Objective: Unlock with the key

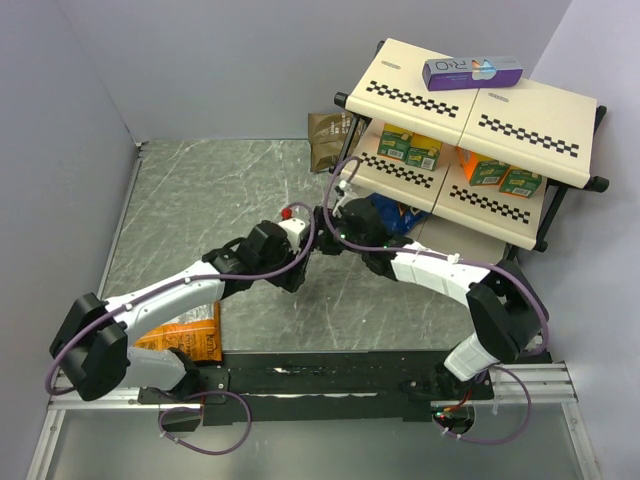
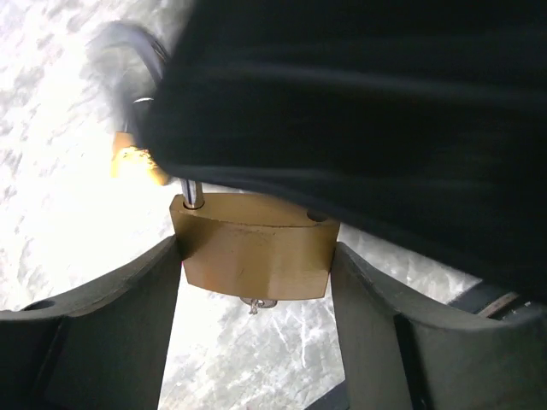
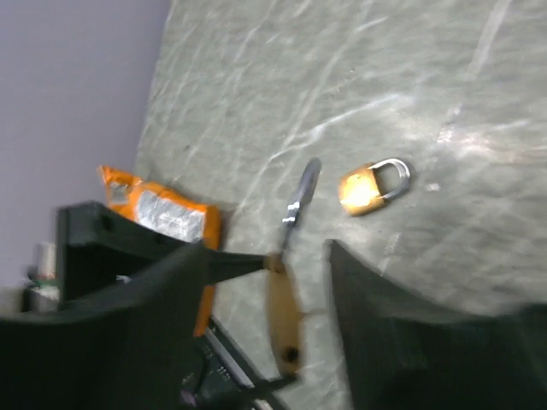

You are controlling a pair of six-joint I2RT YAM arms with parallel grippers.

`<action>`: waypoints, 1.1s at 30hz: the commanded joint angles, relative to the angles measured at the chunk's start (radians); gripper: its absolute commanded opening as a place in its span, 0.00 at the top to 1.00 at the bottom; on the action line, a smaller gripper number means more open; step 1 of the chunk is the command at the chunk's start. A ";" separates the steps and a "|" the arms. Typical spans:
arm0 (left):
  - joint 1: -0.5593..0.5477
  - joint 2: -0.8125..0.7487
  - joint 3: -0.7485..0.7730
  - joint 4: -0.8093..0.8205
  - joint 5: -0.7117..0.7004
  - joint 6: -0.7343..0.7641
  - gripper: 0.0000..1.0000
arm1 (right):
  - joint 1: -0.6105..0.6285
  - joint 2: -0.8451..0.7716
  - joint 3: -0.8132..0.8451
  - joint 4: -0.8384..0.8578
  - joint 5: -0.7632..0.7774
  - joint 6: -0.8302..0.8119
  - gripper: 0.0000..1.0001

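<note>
A brass padlock point(image 2: 252, 252) hangs above the table, with my left gripper point(image 2: 256, 256) shut on the two sides of its body. The key point(image 2: 256, 303) shows as a small silvery stub poking out of the padlock's underside. One shackle leg point(image 2: 192, 192) enters the body; the other hole point(image 2: 316, 216) looks empty. In the right wrist view the same padlock point(image 3: 282, 316) is edge-on and blurred between the spread fingers of my open right gripper point(image 3: 267, 249), which touch nothing. In the top view both grippers point(image 1: 312, 235) meet mid-table and hide the lock.
A second small brass padlock point(image 3: 369, 188) lies on the marble tabletop point(image 3: 359, 77). An orange snack bag point(image 1: 190, 335) lies near the left arm's base. A checkered shelf rack point(image 1: 470, 120) with boxes stands at the back right.
</note>
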State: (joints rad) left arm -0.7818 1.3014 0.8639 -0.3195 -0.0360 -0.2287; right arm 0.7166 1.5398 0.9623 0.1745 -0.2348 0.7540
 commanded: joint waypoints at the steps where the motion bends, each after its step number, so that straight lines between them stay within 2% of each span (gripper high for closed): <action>1: 0.065 0.016 0.055 0.025 0.005 -0.024 0.99 | -0.039 -0.079 -0.085 0.181 -0.098 0.041 0.25; 7: 0.144 0.050 0.069 -0.015 -0.021 -0.009 0.99 | -0.088 -0.205 -0.168 0.132 -0.035 -0.024 0.18; 14: 0.301 0.072 0.093 -0.062 -0.064 -0.001 0.99 | -0.137 -0.378 -0.270 0.092 0.011 -0.061 0.16; 18: 0.326 0.050 0.089 -0.058 -0.050 -0.012 0.99 | -0.137 -0.438 -0.295 0.054 0.037 -0.110 0.15; 21: 0.335 0.026 0.089 -0.046 -0.016 -0.043 0.99 | -0.120 -0.466 -0.371 0.159 0.012 -0.122 0.15; 23: 0.352 0.010 0.089 -0.027 0.021 -0.069 0.99 | -0.089 -0.455 -0.431 0.251 -0.001 -0.142 0.16; 27: 0.386 0.001 0.078 -0.004 0.131 -0.095 0.99 | 0.117 -0.379 -0.425 0.316 0.117 -0.220 0.16; 33: 0.418 -0.037 0.058 0.019 0.211 -0.129 0.99 | 0.195 -0.137 -0.367 0.580 0.104 -0.170 0.19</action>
State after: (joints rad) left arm -0.3763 1.3434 0.8951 -0.4042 0.0834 -0.3138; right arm 0.8886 1.2865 0.5243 0.5167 -0.1585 0.5812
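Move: The left hand already grips the big padlock's body, its shackle open and the key underneath; the small lock lies on the table some 9 cm ahead of this hand, 3 cm to its left and 12 cm below. The right hand is already loosening beside the shackle, with the big padlock's body about 4 cm to its left, level fore and aft and some 6 cm below; the small lock lies roughly 9 cm ahead, 7 cm left and 18 cm below. Left carries the big padlock about 10 cm left and forward; right opens wider, swings right, then back-left. ##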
